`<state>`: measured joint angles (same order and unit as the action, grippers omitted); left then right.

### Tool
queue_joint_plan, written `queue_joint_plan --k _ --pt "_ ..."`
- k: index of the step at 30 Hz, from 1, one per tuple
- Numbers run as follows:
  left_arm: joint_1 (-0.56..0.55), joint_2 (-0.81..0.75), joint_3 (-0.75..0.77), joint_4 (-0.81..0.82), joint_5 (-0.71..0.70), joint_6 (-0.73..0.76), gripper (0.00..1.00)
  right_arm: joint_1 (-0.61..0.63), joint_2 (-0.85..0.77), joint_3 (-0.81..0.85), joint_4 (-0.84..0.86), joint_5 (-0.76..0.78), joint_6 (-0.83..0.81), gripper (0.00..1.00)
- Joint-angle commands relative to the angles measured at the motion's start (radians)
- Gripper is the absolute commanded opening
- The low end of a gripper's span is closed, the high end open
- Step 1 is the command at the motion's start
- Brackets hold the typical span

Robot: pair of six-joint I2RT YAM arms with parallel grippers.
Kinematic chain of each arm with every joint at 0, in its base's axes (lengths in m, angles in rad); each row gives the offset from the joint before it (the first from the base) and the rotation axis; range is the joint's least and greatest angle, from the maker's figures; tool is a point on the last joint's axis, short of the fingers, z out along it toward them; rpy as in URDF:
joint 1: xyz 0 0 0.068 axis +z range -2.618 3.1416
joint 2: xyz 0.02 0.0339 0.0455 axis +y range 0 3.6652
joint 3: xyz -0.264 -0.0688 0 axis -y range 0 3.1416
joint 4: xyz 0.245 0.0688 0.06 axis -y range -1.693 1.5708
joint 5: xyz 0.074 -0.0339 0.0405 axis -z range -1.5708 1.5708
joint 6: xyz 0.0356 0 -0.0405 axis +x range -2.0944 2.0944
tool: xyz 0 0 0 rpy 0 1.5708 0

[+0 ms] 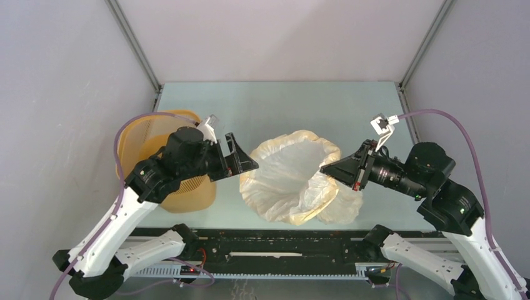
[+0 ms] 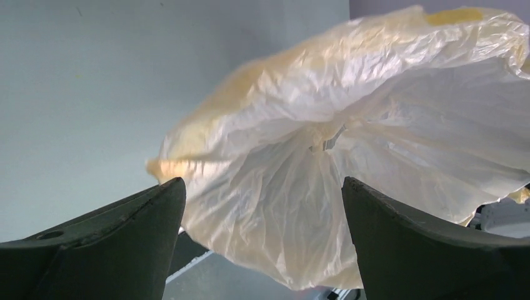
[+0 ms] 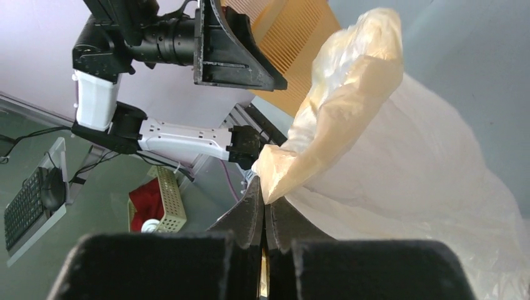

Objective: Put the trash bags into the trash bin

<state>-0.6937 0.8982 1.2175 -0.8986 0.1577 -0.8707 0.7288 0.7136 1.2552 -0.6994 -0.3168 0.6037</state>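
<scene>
The trash bag [image 1: 284,178] is a wrinkly cream-white film with a yellowish rim, puffed up at the table's middle. My right gripper [image 1: 325,169] is shut on its rim; in the right wrist view the pinched edge [image 3: 294,169] rises straight from the closed fingertips [image 3: 265,195]. My left gripper [image 1: 245,156] stands wide open just left of the bag, and in the left wrist view the film [image 2: 350,144] fills the space beyond its fingers [image 2: 262,187] without touching them. The orange trash bin [image 1: 187,195] sits at the left, largely hidden under my left arm, its slotted wall [image 3: 294,37] showing.
Grey enclosure walls [image 1: 75,94] close in the pale green table [image 1: 281,106] on three sides. A black rail [image 1: 281,240] runs along the near edge between the arm bases. The left arm's wrist hangs over the bin.
</scene>
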Motion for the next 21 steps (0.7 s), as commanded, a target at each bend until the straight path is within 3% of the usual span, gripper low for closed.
queue_joint_plan --k 1,5,12,21 --pt "-0.027 -0.048 -0.058 0.073 0.045 -0.015 1.0 -0.004 -0.004 0.045 0.025 -0.008 -0.018 0.0" --pt "-0.053 -0.13 -0.179 0.179 0.052 -0.068 1.0 -0.008 0.014 0.065 0.032 -0.007 -0.03 0.0" --pt "-0.046 -0.128 -0.275 0.193 0.045 -0.018 1.0 -0.045 0.049 0.105 0.025 -0.072 -0.07 0.0" --pt "0.089 -0.067 -0.266 0.27 0.127 -0.016 1.0 -0.159 0.079 0.151 0.02 -0.201 -0.099 0.0"
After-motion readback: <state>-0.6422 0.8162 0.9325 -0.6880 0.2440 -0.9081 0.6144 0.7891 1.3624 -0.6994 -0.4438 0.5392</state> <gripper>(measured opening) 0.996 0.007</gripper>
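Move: The trash bag hangs open from the shut right fingers. The edge of its free left rim is about 5 cm below the open left hand, some 2 cm to its right and 1 cm back; the middle of the bag is about 12 cm right of that hand, 4 cm back and 7 cm below. The trash bin stands about 21 cm to the left hand's left, 3 cm ahead and 18 cm below. From the right hand, the free rim is some 17 cm left, 3 cm ahead and 14 cm below. The left hand sinks about 5 cm beside the bag's free rim with its fingers still wide open, first easing back some 2.5 cm and then coming forward by about as much, so its fingertips draw close to the rim while the wrist barely turns; whether they touch it can't be seen. The right hand keeps its pinch on the opposite part of the rim and lifts steadily by nearly 3 cm, edging slightly forward, holding the bag's mouth open towards the left gripper. ##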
